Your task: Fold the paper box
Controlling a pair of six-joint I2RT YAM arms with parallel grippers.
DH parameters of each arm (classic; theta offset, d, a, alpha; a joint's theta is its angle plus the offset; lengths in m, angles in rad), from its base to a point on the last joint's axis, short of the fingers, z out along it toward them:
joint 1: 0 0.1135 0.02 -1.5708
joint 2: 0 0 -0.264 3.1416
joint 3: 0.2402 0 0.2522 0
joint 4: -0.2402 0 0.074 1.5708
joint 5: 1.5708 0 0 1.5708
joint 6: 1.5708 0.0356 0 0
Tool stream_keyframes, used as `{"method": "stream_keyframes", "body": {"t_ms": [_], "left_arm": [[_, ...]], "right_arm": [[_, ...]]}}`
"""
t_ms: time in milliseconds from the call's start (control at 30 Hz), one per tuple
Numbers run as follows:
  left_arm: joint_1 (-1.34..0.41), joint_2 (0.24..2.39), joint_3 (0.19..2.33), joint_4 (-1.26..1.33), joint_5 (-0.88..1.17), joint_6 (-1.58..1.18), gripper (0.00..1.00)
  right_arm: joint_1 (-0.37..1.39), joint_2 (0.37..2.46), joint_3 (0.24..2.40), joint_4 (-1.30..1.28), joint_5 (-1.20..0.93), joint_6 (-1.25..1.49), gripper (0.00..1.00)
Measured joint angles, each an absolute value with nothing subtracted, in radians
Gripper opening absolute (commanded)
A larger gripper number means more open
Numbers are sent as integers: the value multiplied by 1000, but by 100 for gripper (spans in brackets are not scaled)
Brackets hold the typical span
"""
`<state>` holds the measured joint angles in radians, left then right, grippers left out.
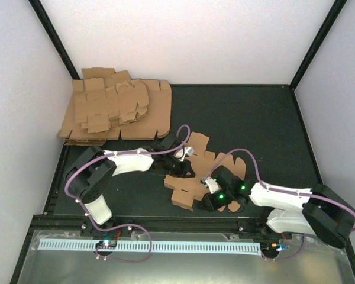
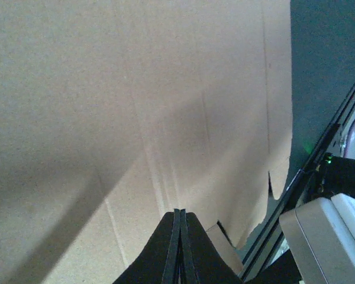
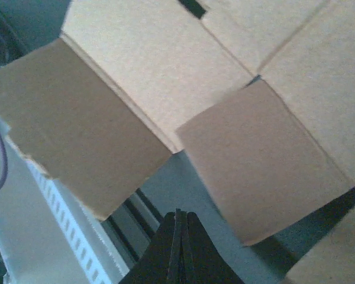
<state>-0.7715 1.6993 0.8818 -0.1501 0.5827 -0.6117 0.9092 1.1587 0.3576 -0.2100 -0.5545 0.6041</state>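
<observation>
The paper box (image 1: pixel 183 196) is a flat brown die-cut sheet with notched flaps, lying on the dark mat near the front middle. My left gripper (image 1: pixel 178 167) is over its left part, jaws shut and empty. In the left wrist view the sheet (image 2: pixel 136 106) fills the frame beyond the closed fingertips of the left gripper (image 2: pixel 179 211). My right gripper (image 1: pixel 208 195) is at the sheet's near edge. In the right wrist view the right gripper (image 3: pixel 178 212) is shut with nothing between the jaws, over bare mat, and two flaps (image 3: pixel 89 124) of the box (image 3: pixel 260 160) sit just beyond it.
A thick pile of brown cardboard sheets (image 1: pixel 112 109) lies at the back left corner. Black frame rails and white walls bound the mat (image 1: pixel 254 124). A white perforated strip (image 1: pixel 154 245) runs along the front below the table edge. The right arm's white body (image 2: pixel 325 236) shows beside the sheet.
</observation>
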Motion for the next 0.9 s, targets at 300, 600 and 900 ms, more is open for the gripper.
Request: {"method": "stream_keyframes", "body": {"t_ms": [300,600,900], "left_arm": [[-772,1755,843,-142,580,-604,2],[-772,1779,833,-139,578,-598,2],[-772,1789,833,-115,589,-594,2]], "right_arm": [[909,1184,356,-184,-471,610,2],[903,1145,390,-221,-361,609,2],[831,1165,404,-214,-315,603,2]]}}
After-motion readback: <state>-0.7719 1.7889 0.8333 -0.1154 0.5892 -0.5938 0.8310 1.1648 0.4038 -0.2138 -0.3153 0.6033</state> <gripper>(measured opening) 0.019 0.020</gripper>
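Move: The narrow near-edge flap lies about 5 cm ahead of the closed right fingers, 1 cm to their left and 2 cm below. The large near flap is some 3 cm ahead of and 9 cm left of that hand, and a rounded end flap about 6 cm to its right and 2 cm ahead. From the left hand, the main panel's pressing spot is 5 cm below, 1 cm back and 1 cm left; the narrow flap is about 7 cm back, 4 cm right and 5 cm down. The closed left fingertips come down about 4 cm onto the main panel, shifting slightly back and left, and then hold the sheet there. Meanwhile the closed right fingers sink about 1 cm at the near edge, then push forward some 6 cm into the narrow flap, levering it up beside the left fingers, with the hand turning some 10 degrees clockwise and drifting slightly right at the end. ##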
